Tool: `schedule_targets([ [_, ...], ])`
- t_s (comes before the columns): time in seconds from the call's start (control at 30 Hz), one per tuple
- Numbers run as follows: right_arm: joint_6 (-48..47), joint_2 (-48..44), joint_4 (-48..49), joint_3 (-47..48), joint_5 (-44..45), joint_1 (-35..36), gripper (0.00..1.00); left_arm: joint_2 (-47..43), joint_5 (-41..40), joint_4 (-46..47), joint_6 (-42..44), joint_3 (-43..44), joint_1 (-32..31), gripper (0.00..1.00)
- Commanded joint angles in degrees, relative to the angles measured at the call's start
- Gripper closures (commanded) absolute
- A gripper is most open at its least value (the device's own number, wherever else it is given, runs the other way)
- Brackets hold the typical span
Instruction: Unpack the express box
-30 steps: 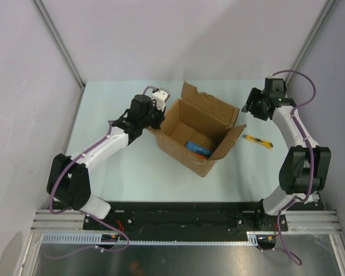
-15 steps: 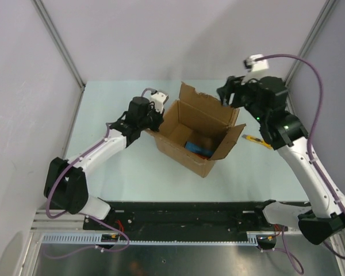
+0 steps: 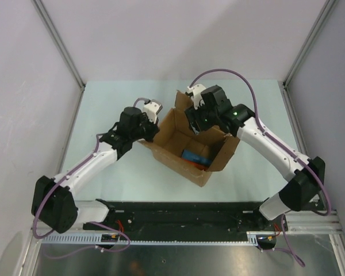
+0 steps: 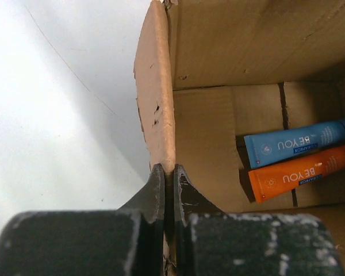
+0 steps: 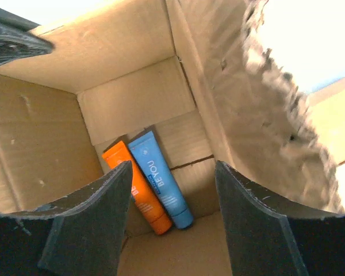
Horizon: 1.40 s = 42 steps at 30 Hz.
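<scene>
The express box [image 3: 178,164], brown cardboard, stands open in the middle of the table. My left gripper [image 3: 151,131] is shut on the box's left wall edge [image 4: 155,103], with the cardboard pinched between the fingertips [image 4: 168,169]. My right gripper [image 3: 198,123] hangs open over the box's far side, pointing down into it, nothing between its fingers [image 5: 172,172]. On the box floor lie a blue tube [image 5: 161,178] and an orange tube [image 5: 141,192] side by side; the left wrist view also shows the blue tube [image 4: 299,144] and the orange tube [image 4: 299,175].
A torn upright flap [image 5: 276,115] rises close to the right gripper's right finger. The pale green table [image 3: 103,103] is walled by white panels at left, back and right. The black rail [image 3: 184,210] with the arm bases runs along the near edge.
The right arm swung from the back right corner leftward, and its open gripper now sits over the box. The left gripper and the box shifted slightly left and nearer.
</scene>
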Motion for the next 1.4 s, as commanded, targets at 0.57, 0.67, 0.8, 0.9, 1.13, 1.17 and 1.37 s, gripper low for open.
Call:
schedule_targets([
  [0.57, -4.3, 19.6, -10.2, 7.8, 7.2, 5.8, 0.34, -8.1, 3.7, -2.8, 7.9, -5.5, -0.6, 1.0],
  [0.67, -3.1, 20.0, -7.9, 6.9, 5.7, 5.3, 0.33, -6.0, -1.6, -2.7, 9.1, -5.2, -1.0, 1.0],
  [0.8, -0.4, 20.0, -5.8, 4.6, 7.7, 8.0, 0.34, -2.4, -7.5, -1.9, 11.1, -4.2, -1.6, 1.0],
  [0.9, 1.7, 21.1, -4.7, 4.3, 6.8, 8.8, 0.35, 1.4, -10.4, -1.2, 12.6, -3.1, -1.7, 1.0],
  [1.13, 6.2, 24.3, -5.3, 9.0, 1.5, 4.9, 0.35, 3.9, -8.5, 14.6, 21.8, -5.3, -1.8, 1.0],
  [1.17, 6.0, 24.6, -5.4, 9.4, 1.8, 4.6, 0.36, 4.1, -8.2, 16.4, 21.9, -6.4, -1.7, 1.0],
  [1.37, 3.5, 26.2, -7.0, 13.5, 4.6, 4.2, 0.37, 4.6, -5.2, 22.7, 26.7, -5.4, -1.1, 1.0],
])
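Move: The blue tube lies on the box floor about 3 cm back and 1 cm right of the right hand, some 22 cm below; the orange tube is some 3 cm farther back beside it. The box's right flap stands roughly 12 cm right and 7 cm back of the right hand. From the left hand, already pinching the left flap, the blue tube is about 20 cm right, 2 cm back and 16 cm down. Open right hand sinks some 14 cm towards the tubes; left keeps pinching the flap, drawing back then forward. ##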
